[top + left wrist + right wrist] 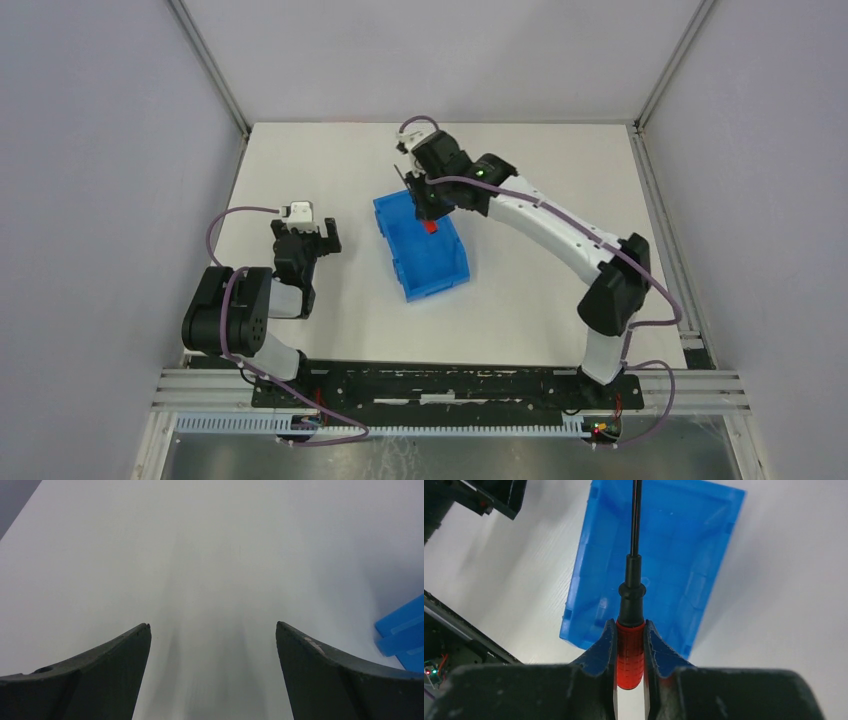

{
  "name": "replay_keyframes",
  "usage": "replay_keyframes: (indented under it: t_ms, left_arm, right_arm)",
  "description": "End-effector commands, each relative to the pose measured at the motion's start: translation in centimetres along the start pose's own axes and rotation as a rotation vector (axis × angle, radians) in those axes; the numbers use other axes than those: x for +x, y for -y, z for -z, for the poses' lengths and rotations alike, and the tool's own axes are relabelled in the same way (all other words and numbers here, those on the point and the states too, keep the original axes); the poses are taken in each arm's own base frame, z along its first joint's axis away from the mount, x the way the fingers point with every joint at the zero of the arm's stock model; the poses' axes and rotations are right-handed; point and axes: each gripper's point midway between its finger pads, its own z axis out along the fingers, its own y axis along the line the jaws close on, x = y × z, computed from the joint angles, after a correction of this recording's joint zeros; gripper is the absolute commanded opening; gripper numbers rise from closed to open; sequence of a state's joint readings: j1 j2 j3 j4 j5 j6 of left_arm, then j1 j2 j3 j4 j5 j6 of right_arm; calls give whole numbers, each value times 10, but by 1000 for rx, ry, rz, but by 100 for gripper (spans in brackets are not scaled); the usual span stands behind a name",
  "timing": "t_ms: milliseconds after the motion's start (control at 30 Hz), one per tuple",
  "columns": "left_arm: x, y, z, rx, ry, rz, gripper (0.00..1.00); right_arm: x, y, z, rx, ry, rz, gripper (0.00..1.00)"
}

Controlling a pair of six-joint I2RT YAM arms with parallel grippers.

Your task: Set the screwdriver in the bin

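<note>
My right gripper (pixel 630 630) is shut on the screwdriver (pixel 630 652), its fingers pressing both sides of the red handle. The black collar and thin dark shaft point away from the camera over the blue bin (pixel 659 555). In the top view the right gripper (pixel 428 205) hangs over the far end of the bin (pixel 432 268), and a bit of red handle (pixel 431 227) shows below it. My left gripper (pixel 308 232) stands left of the bin, open, with only bare table between its fingers (pixel 117 665).
The white table (pixel 520 300) is boxed in by grey walls and metal posts. A corner of the bin (pixel 402 630) shows at the right edge of the left wrist view. The arms' mounting rail (pixel 450 385) runs along the near edge.
</note>
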State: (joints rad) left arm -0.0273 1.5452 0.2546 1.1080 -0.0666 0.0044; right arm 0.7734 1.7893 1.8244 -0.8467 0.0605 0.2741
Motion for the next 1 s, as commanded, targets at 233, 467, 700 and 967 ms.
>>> replay_keyframes:
  t_ms: [233, 467, 700, 967]
  left_arm:
    - [-15, 1, -1, 7, 52, 33, 100]
    - [-15, 1, -1, 7, 52, 33, 100]
    - [-15, 1, -1, 8, 52, 33, 100]
    - [-15, 1, -1, 7, 52, 33, 100]
  right_arm:
    - [100, -16, -121, 97, -244, 61, 0]
    - [137, -8, -146, 123, -254, 26, 7]
    - [125, -11, -142, 114, -228, 18, 40]
    - [28, -26, -68, 95, 33, 27, 48]
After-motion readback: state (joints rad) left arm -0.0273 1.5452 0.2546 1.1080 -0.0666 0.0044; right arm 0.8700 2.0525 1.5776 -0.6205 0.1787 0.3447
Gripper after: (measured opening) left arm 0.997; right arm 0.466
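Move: The right hand grips the screwdriver by its red handle, high above the bin's near right part. The bin's middle lies about 3 cm ahead, 3 cm to the left and some 20 cm below. The idle left gripper stands roughly 31 cm to the left of the right hand, about 3 cm farther out and 16 cm lower. From the left hand, the bin's middle is about 28 cm to the right, roughly 1 cm back and 4 cm lower. Still pinching the red handle, the right hand drops some 21 cm into the bin, easing back about 3 cm as the fingers tip some 20 degrees steeper. Low over the bin's floor the fingers part and let go of the handle; the hand then starts up again, by about 3 cm. ##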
